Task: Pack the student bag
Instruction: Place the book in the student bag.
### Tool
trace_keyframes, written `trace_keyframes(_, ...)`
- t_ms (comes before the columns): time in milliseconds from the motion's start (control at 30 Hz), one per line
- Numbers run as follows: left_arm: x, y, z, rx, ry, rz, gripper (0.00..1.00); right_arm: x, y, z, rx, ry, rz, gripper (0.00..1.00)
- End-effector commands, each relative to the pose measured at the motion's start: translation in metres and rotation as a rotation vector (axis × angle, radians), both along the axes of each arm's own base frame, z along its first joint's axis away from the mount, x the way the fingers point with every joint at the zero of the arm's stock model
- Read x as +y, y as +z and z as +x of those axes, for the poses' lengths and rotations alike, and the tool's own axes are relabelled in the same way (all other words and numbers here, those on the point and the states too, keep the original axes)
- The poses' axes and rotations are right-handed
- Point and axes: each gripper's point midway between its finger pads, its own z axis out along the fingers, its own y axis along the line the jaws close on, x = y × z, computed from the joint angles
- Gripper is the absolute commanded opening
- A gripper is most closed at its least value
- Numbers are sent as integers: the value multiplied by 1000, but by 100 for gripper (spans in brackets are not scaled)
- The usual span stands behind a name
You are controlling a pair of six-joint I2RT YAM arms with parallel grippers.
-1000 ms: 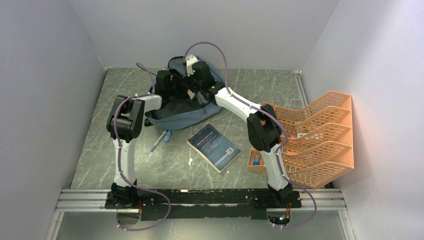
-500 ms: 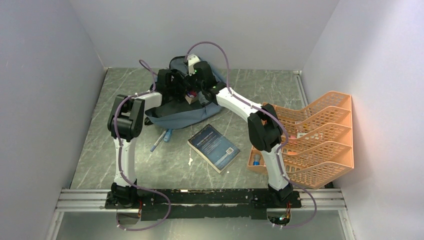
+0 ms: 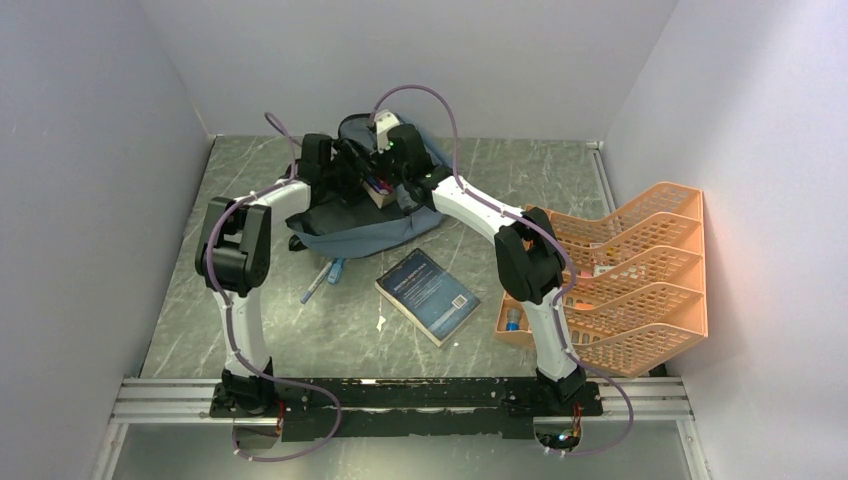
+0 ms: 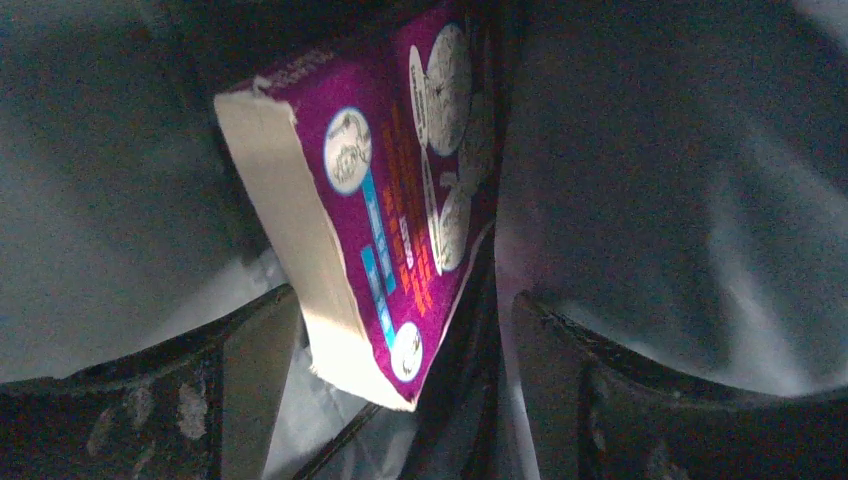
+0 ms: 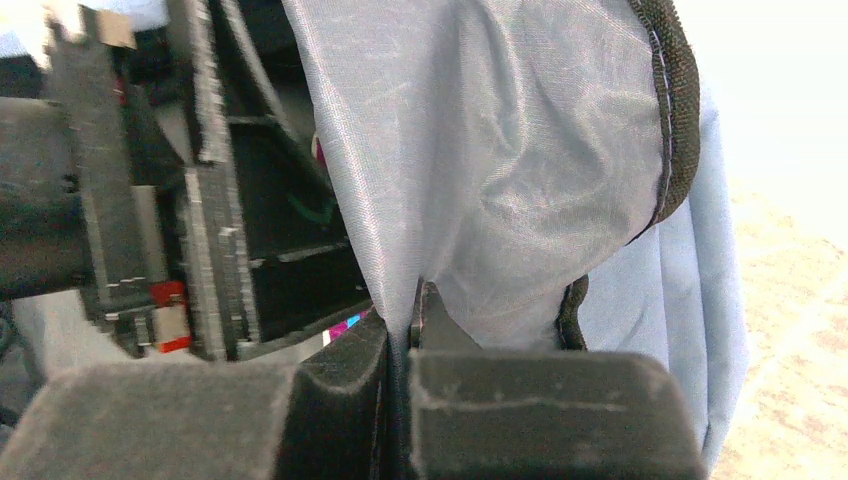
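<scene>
The slate blue-grey student bag (image 3: 365,238) lies at the back centre of the table. My right gripper (image 3: 388,170) is shut on the bag's thin grey lining (image 5: 500,150) at the zip edge and holds the opening up; in the right wrist view the gripper (image 5: 405,322) has its jaws pressed together on the fabric. A purple paperback book (image 4: 400,200) stands tilted in the opening (image 3: 378,190). My left gripper (image 4: 405,310) is open; the book's lower corner sits between the fingers, with a gap on the right side. From above, the left gripper (image 3: 348,168) is at the bag's mouth.
A dark blue book (image 3: 428,295) lies on the table in front of the bag. Pens (image 3: 325,278) lie left of it. An orange mesh tray organiser (image 3: 640,270) stands at the right, holding small items. Walls close in the left, back and right.
My left arm has swung its elbow out to the left and drawn back a little. The purple book has come to stand in the bag's opening. The right gripper still holds the fabric.
</scene>
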Motion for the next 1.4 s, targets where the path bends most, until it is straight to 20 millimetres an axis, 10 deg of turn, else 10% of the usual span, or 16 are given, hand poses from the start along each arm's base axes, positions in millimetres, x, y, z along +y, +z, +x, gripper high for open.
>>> trace_keyframes(0, 15, 21, -11, -40, -4, 20, 81, -4, 38, 5, -69, -17, 60, 0)
trace_keyframes(167, 27, 15, -29, -12, -11, 44, 82, -5, 37, 7, -67, -19, 60, 0)
trace_keyframes(433, 51, 60, -65, -103, -16, 162, 81, 0, 15, 1, -11, 26, 24, 1)
trace_keyframes(633, 67, 110, -98, -265, -58, 265, 80, 22, 7, -23, 73, 206, 28, 30)
trace_keyframes(833, 89, 114, -141, -297, -87, 395, 81, 22, 38, -53, 95, 271, 115, 51)
trace_keyframes(1000, 97, 97, -178, -273, -102, 433, 80, -3, 46, -87, 143, 214, 180, 55)
trace_keyframes(1367, 63, 60, -243, -207, -196, 413, 81, -117, -25, -163, 374, -216, 109, 63)
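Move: From the right hand, pinching the bag's upper flap, the dark book lies on the table roughly 29 cm back, 8 cm right and 15 cm below, while the bag's near rim is about 18 cm back and 5 cm left. From the left hand, open inside the bag, that book is some 29 cm back, 9 cm right and 8 cm below; the purple book sits about 2 cm ahead, 4 cm right and 4 cm below, and the blue highlighter 24 cm back, 12 cm left. With its fingers kept wide open, the left hand backs out of the bag about 22 cm and drifts left, arching well up on the way and sinking again beyond the near rim, its left side rolling up some 25 degrees. The right hand first keeps its pinch on the flap, then opens past halfway to let it go and draws back about 15 cm and then also right, towards the dark book, fingers tipping down. ##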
